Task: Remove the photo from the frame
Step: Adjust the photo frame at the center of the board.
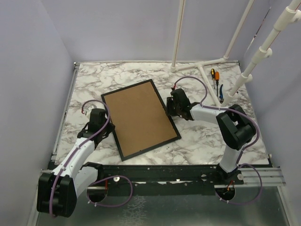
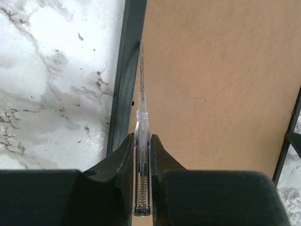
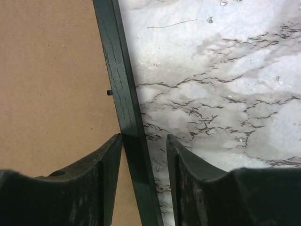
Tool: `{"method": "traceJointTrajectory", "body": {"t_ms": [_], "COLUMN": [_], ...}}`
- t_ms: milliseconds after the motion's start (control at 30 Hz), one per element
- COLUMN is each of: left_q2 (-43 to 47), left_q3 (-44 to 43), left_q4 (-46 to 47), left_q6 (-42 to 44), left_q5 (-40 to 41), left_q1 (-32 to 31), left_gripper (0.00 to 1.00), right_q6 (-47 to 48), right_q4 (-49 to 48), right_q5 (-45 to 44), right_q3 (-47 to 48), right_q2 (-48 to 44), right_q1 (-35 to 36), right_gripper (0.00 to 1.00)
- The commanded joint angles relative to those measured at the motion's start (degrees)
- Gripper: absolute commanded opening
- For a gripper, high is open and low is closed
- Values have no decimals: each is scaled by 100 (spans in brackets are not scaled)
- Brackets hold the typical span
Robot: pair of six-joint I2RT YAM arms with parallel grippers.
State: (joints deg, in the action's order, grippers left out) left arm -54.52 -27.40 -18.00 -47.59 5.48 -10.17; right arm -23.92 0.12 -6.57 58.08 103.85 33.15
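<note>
The frame (image 1: 140, 117) lies face down on the marble table, brown fibreboard back up, with its thin black border all round. The photo is hidden under that back. My left gripper (image 2: 142, 137) is at the frame's left side, shut on a clear-handled screwdriver (image 2: 142, 155). The thin blade reaches forward to the seam between the black border (image 2: 127, 80) and the board. At the frame's right side, my right gripper (image 3: 144, 136) stands open astride the right border (image 3: 120, 80). One finger is over the board and the other over the marble.
An orange-handled screwdriver (image 1: 214, 75) and blue-handled pliers (image 1: 220, 90) lie at the back right. They rest beside the white pipe stand (image 1: 202, 66). A small black tab (image 3: 109, 92) sticks out from the border onto the board.
</note>
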Motion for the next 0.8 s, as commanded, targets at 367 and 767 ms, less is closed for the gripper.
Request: {"method": "traceJointTrajectory", "body": {"t_ms": [367, 767], "left_q2": [102, -847], "left_q3": [691, 378], "left_q4": [1050, 2359], "left_q6": [-348, -171], "left_q5": [47, -1126], "left_q1": [33, -129], "left_gripper": [0, 0], "right_q6": [-663, -2945], "right_q4": [252, -367], "right_q5": [-169, -1056], "right_q3": [-138, -1751], "right_q2": [80, -1125], "right_q1": [-75, -74], "right_gripper": [27, 20]}}
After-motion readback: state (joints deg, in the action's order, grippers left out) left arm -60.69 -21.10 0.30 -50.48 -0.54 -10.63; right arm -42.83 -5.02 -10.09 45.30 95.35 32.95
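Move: The right hand stands astride the photo frame's right bar, whose gripped spot lies about 1 cm below the hand point; the bar's near corner is some 12 cm back and 5 cm right, and the white pipe foot about 10 cm ahead and 17 cm right. The left hand holds a clear screwdriver, its tip beside the frame's left bar, about 5 cm ahead and 5 cm below that hand, with the near left corner 12 cm back and 5 cm right. The right hand first stays put while its fingers close from about half open and pinch the frame's right bar, then it pulls the bar some 4 cm back towards the base and to the right, turning about 15 degrees clockwise. The left hand, shut on the screwdriver, first sinks about 1 cm, then goes about 3 cm right and 2 cm forward with its fingers tipping up slightly, the screwdriver tip keeping to the left bar's inner edge and seeming to rest on the frame. ##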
